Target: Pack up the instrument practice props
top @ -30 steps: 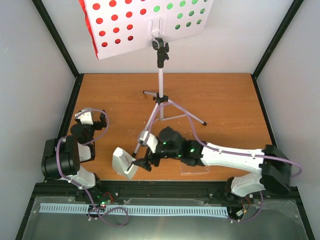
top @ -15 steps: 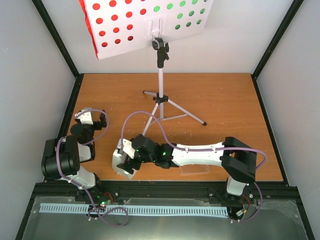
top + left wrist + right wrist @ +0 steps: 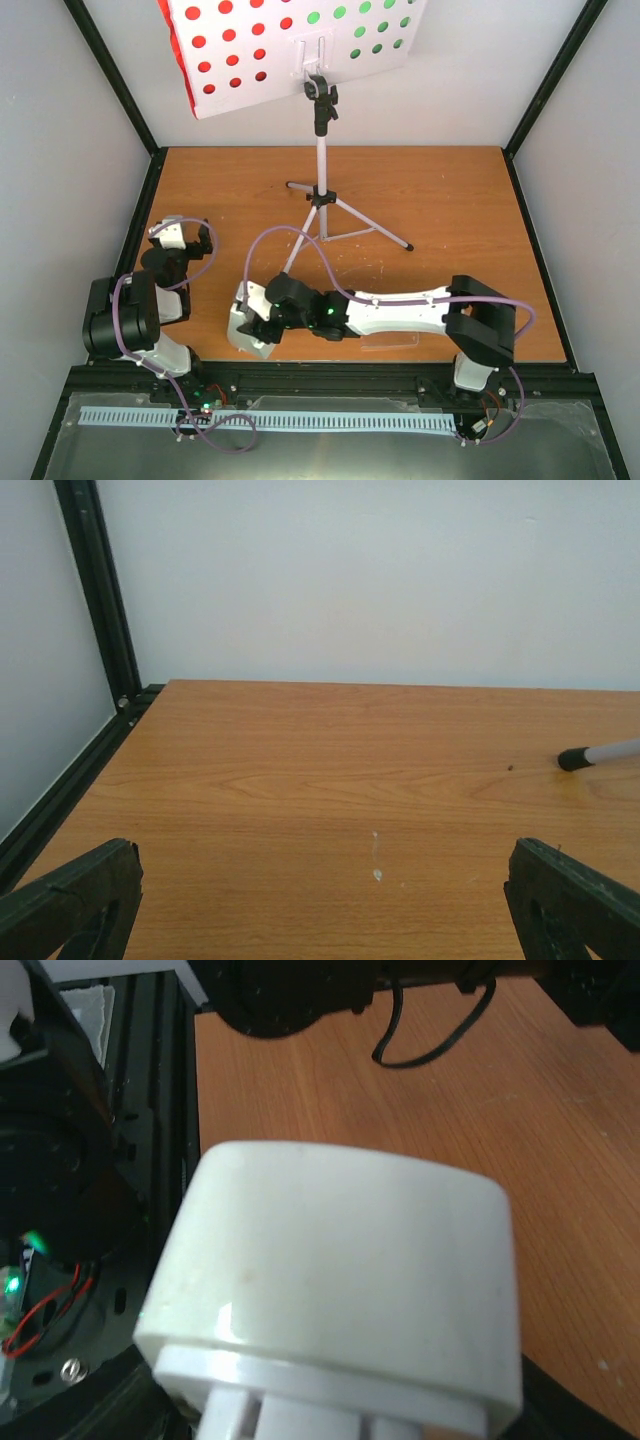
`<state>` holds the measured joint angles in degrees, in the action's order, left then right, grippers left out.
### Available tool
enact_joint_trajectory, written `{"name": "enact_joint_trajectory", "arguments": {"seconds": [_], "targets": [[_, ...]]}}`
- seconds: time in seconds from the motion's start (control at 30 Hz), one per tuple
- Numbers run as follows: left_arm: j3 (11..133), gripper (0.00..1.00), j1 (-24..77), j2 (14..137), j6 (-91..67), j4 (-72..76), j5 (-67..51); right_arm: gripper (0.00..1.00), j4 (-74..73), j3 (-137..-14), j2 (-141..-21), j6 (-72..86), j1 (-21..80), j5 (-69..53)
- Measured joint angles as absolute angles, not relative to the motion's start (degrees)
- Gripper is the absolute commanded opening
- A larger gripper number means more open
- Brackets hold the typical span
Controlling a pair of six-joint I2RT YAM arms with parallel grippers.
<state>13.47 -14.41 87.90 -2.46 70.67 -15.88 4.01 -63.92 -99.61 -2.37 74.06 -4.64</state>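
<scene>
The white perforated music stand (image 3: 290,50) rises on its silver tripod (image 3: 322,200) at the back of the table. A red sheet (image 3: 225,55) and a green sheet (image 3: 365,25) show through its holes. The small white metronome (image 3: 243,325) lies near the front edge and fills the right wrist view (image 3: 340,1270). My right gripper (image 3: 258,325) reaches left across the table, its jaws pressed against the metronome's two sides. My left gripper (image 3: 178,232) is folded back at the left, open over bare wood (image 3: 320,900).
A clear plastic piece (image 3: 390,342) lies flat under my right forearm. One black-tipped tripod foot (image 3: 600,754) shows at the right of the left wrist view. Black frame posts and white walls enclose the wooden table (image 3: 450,220).
My right arm swung left from the table's middle to the metronome, and its jaws narrowed around it. The left arm and the music stand have not moved.
</scene>
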Motion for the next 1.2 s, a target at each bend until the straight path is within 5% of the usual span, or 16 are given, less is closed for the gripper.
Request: {"name": "enact_joint_trajectory", "arguments": {"seconds": [0.23,0.47,0.67,1.03,1.13,1.2], "targets": [[13.8,0.99,-14.4,81.4,-5.5,65.3,-8.4,0.47,-1.3,-54.7,-85.4,0.7,74.3,-0.9],[24.6,0.99,-14.7,69.3,-14.6,41.4,-5.1,0.48,-4.8,-48.0,-71.4,7.5,73.9,11.4],[30.6,1.0,-14.9,62.2,-26.4,25.2,-17.3,0.36,-8.9,-46.6,-70.9,15.6,69.6,21.5],[30.2,0.98,-5.2,56.1,-33.8,8.6,-31.8,0.36,-6.1,-45.1,-75.8,21.1,67.0,30.2],[28.1,0.98,1.7,54.5,-35.6,7.0,-32.6,0.4,-4.6,-45.0,-77.6,21.3,66.1,30.9],[27.3,0.98,6.1,54.4,-36.4,5.7,-32.6,0.52,-3.5,-45.0,-78.8,21.5,65.6,31.0]]}}
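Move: The right hand already grips the white box, its middle about 3 cm below the fingers. The tripod's centre column, near where it is being carried, is about 20 cm ahead and 16 cm right, roughly level; the near leg's foot is 4 cm ahead, 3 cm right and 12 cm down. From the left hand, the box is some 24 cm back, 17 cm right and 3 cm lower. Still gripping the box, the right hand arcs 18 cm right, then forward; the open left swings right towards it. ##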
